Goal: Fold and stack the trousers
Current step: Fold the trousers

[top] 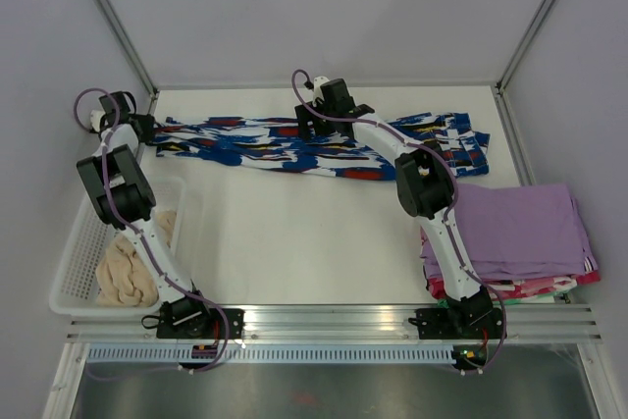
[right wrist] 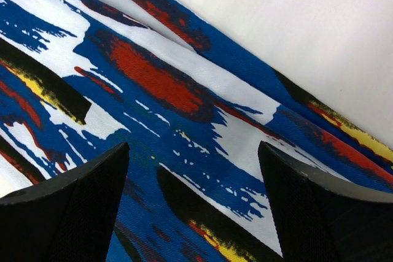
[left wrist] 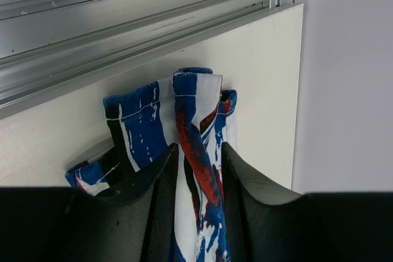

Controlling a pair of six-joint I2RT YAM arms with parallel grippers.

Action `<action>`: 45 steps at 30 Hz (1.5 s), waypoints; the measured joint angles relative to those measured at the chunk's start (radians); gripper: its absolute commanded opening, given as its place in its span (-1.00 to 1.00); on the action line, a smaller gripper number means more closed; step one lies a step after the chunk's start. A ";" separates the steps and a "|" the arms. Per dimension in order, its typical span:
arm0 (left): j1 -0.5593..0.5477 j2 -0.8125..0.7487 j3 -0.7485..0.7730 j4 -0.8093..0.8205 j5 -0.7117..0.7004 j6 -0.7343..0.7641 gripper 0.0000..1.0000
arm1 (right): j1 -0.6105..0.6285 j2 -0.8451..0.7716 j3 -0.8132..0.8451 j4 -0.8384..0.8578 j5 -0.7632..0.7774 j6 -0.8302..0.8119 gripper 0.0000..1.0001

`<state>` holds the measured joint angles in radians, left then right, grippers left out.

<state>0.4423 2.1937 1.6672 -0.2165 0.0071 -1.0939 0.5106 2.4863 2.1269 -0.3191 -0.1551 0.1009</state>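
Observation:
The trousers [top: 285, 144], in a blue, white and black print with red and yellow flecks, lie stretched flat across the far side of the table. My left gripper [top: 155, 129] is at their left end. In the left wrist view a bunched strip of the trousers [left wrist: 198, 121] runs between its fingers, and the left gripper [left wrist: 199, 151] is still partly open around it. My right gripper [top: 314, 128] hovers over the middle of the garment. In the right wrist view the right gripper [right wrist: 193, 146] stands wide open just above the flat trousers [right wrist: 178, 84], with nothing between its fingers.
A white basket [top: 69, 262] at the left holds a cream fluffy bundle [top: 128, 272]. A stack of lilac folded garments [top: 520, 228] sits at the right. A metal frame rail [left wrist: 123, 29] and the back wall are close behind the left gripper.

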 measured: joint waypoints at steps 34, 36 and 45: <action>-0.039 0.186 0.258 -0.087 -0.085 -0.001 -0.95 | 0.000 0.000 0.049 -0.041 0.041 0.019 0.86; -0.040 0.186 0.258 -0.084 -0.085 -0.001 -0.95 | 0.000 0.000 0.049 -0.041 0.041 0.019 0.86; -0.054 0.217 0.324 -0.086 -0.079 -0.009 -0.95 | 0.000 0.000 0.049 -0.041 0.041 0.019 0.86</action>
<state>0.3885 2.4111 1.9915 -0.3023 -0.0719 -1.1027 0.5106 2.4866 2.1761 -0.3603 -0.1139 0.1196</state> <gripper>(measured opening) 0.033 0.932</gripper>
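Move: The bunched corner of the trouser cuff lies about 3 cm ahead of the left hand, 3 cm to its left and 2 cm below. The nearer part of the hem is some 4 cm back and 2 cm left, the table's left edge about 3 cm ahead and 6 cm left. The white basket's middle is roughly 31 cm back and 7 cm left. From the right hand, that cuff corner lies about 42 cm left, level ahead and slightly below. Forward and slightly down goes the left hand, half-open fingers already straddling the trouser leg, about 4 cm along the table's left edge to the cuff's far corner. There the fingers shut and pinch the cloth just short of the hem; keeping the pinch, the hand draws it another 1.5 cm or so forward towards the far wall, rising about 1 cm. ##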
